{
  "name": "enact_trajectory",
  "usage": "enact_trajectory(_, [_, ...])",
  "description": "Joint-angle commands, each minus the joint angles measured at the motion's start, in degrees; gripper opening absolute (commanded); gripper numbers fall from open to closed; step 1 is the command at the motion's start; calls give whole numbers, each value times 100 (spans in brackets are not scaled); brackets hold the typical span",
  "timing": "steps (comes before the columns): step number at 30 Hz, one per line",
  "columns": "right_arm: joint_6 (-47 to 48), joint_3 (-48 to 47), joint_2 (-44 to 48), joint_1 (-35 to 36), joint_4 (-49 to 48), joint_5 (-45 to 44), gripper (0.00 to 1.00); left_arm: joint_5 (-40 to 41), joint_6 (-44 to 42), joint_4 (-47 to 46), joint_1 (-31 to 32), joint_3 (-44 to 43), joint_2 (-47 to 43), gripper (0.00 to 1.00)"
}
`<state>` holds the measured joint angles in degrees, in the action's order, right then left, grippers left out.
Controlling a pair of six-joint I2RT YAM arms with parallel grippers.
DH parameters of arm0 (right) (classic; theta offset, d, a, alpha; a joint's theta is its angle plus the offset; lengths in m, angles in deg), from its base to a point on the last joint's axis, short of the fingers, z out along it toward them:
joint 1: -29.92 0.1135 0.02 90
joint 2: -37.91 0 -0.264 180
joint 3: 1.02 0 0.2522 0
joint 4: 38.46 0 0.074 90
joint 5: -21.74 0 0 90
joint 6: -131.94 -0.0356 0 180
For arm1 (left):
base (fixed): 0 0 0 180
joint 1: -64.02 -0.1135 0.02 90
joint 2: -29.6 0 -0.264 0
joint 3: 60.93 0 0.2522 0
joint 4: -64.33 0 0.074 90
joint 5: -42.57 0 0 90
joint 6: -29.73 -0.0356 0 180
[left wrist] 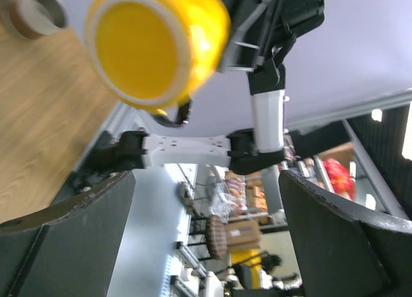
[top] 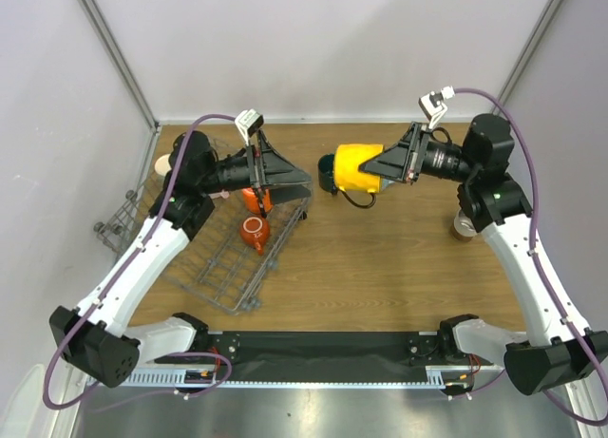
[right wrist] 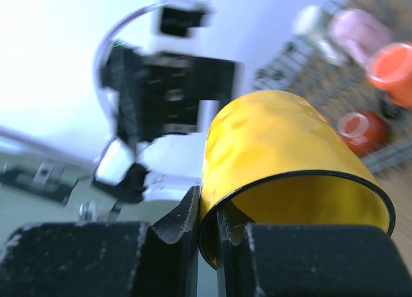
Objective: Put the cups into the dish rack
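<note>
My right gripper [top: 385, 162] is shut on the rim of a yellow cup [top: 354, 166] and holds it on its side in the air, right of the dish rack [top: 228, 278]. One finger [right wrist: 192, 221] presses the outside of the yellow cup [right wrist: 277, 149], the other sits inside the rim. My left gripper [top: 300, 180] hovers open over the rack's right edge, facing the yellow cup [left wrist: 154, 46], with nothing between its fingers [left wrist: 64, 232]. Two orange cups [top: 254, 234] lie in the rack. In the right wrist view a pink cup [right wrist: 360, 29] and an orange cup [right wrist: 393, 65] show in the dish rack [right wrist: 302, 71].
A dark green cup [top: 326, 179] stands on the table just behind the yellow one. A cream cup [top: 161, 162] sits at the rack's far left corner. A brown cup-like object [top: 463, 227] stands by the right arm. White walls close in the back and sides.
</note>
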<state>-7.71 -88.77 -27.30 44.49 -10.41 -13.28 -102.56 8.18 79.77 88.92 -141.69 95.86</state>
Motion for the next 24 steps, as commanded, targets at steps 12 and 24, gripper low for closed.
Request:
enact_trajectory(12, [-414, -836, 26, 995, -1261, 628, 0, -367, 3041, -2924, 418, 301, 493, 100])
enact_trajectory(24, [95, -897, -167, 1470, -779, 286, 0, -331, 3492, -3244, 594, 197, 528, 100])
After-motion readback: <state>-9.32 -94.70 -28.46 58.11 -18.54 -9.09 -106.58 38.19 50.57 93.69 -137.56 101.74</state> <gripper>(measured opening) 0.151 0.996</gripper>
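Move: Beyond and to the right of the open left hand is the yellow cup, about 5 cm ahead, 11 cm right and 3 cm lower; the orange cup in the rack lies 11 cm ahead, 12 cm left and 32 cm down. The right hand already holds the yellow cup, its middle some 4 cm left and 3 cm below; the left gripper waits 5 cm back, 15 cm left. From the right hand the green cup is 17 cm ahead, 6 cm left, 35 cm down. Keeping its pinch on the yellow cup's rim, the right hand draws back about 7 cm, rises 5 cm early on and eases 5 cm left, turning some 20 degrees counter-clockwise, to bring the base to the left gripper. The left hand, fingers still wide open, goes a few centimetres up and right to meet the cup, its fingers tipping up and swinging clockwise. ##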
